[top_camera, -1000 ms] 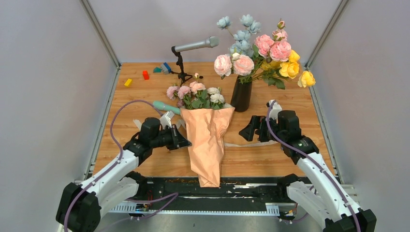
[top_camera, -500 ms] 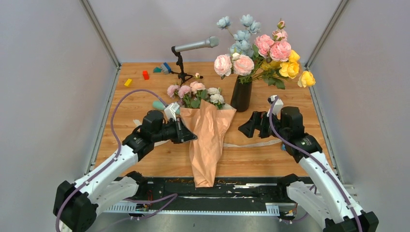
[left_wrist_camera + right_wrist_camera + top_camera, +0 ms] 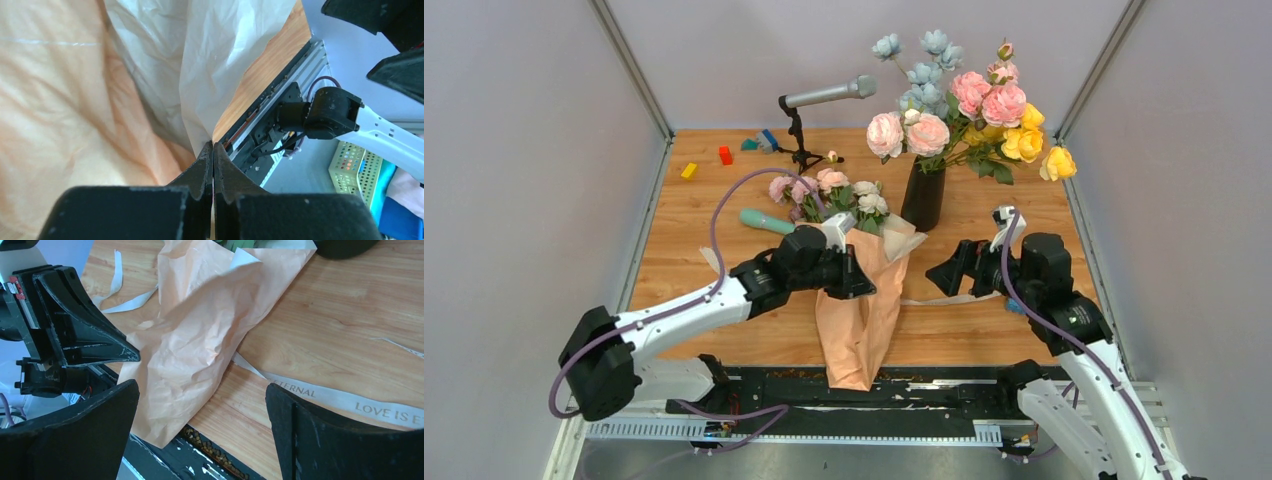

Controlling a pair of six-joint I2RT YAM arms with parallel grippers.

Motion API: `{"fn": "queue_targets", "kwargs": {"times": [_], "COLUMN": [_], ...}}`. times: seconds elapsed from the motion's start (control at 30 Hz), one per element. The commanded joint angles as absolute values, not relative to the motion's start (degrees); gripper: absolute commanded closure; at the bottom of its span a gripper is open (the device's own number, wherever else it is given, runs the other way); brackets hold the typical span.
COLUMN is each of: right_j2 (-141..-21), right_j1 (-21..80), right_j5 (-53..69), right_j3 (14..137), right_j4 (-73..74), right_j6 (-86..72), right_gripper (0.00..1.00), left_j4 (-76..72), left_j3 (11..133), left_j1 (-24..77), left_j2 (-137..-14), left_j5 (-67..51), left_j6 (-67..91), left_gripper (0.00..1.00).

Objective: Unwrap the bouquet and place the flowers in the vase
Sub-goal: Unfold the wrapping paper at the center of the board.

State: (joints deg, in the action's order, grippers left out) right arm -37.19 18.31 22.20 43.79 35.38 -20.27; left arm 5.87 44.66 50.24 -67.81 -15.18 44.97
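The bouquet (image 3: 859, 310) lies on the wooden table, its peach-orange paper (image 3: 200, 340) crumpled and partly folded over, the beige inner side (image 3: 215, 55) showing. Small pink and cream flowers (image 3: 829, 195) stick out of its far end. My left gripper (image 3: 864, 285) reaches across the wrap and is shut on an edge of the paper (image 3: 213, 146). Right of the bouquet hovers my right gripper (image 3: 944, 272), open and empty (image 3: 202, 405). The black vase (image 3: 923, 195) stands just beyond, upright. A loose cream ribbon (image 3: 350, 400) lies flat beside the paper.
The vase holds big pink, pale blue and yellow blooms (image 3: 964, 100). A microphone on a stand (image 3: 829, 93) is at the back centre, a teal object (image 3: 766, 221) lies left of the flowers, and small coloured blocks (image 3: 725, 155) sit far left. The black rail (image 3: 924, 390) marks the near edge.
My left arm has swung right across the bouquet, dragging the pinched paper edge with it, and the wrap has folded over. The right arm has risen slightly.
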Motion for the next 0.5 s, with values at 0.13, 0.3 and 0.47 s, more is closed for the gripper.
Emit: {"fn": "queue_targets", "kwargs": {"times": [0.13, 0.3, 0.47], "right_j2": [-34.8, -34.2, -33.1], "right_j1": [18.6, 18.5, 18.6], "right_j5": [14.2, 8.9, 4.8], "right_j3": [45.4, 45.7, 46.8], "right_j4": [41.4, 44.1, 45.8], "right_j6": [-20.7, -21.1, -22.1], "right_gripper": [0.00, 0.00, 0.00], "left_j4": [3.3, 3.0, 4.8], "left_j3": [54.5, 58.0, 60.1], "left_j1": [57.8, 59.3, 59.8], "left_j2": [-80.3, -85.8, -85.9], "left_j5": [-7.0, -8.9, -10.5], "left_j6": [40.6, 37.8, 34.0], "left_gripper": [1.00, 0.87, 0.58]}}
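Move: The left hand already pinches an edge of the wrapping paper, about 15 cm above the board. The open board where this flap is going lies some 11 cm to its right and 3 cm ahead. The vase stands about 19 cm ahead and 11 cm right, and the bouquet's flowers some 23 cm ahead and 6 cm left. The empty right hand has that same spot nearly below it, roughly 18 cm down, with the white ribbon 4 cm to its right, level with it and also about 18 cm below. The left hand draws the pinched paper edge about 7 cm to the right across the bouquet, slowing and sinking some 3.5 cm towards the board on the right, and its shut fingers part to about a third open near the end, easing their pinch on the paper. Meanwhile the right hand, fingers still wide open and empty, makes room by shifting about 4 cm right and a little down, turning some 10 degrees clockwise. ##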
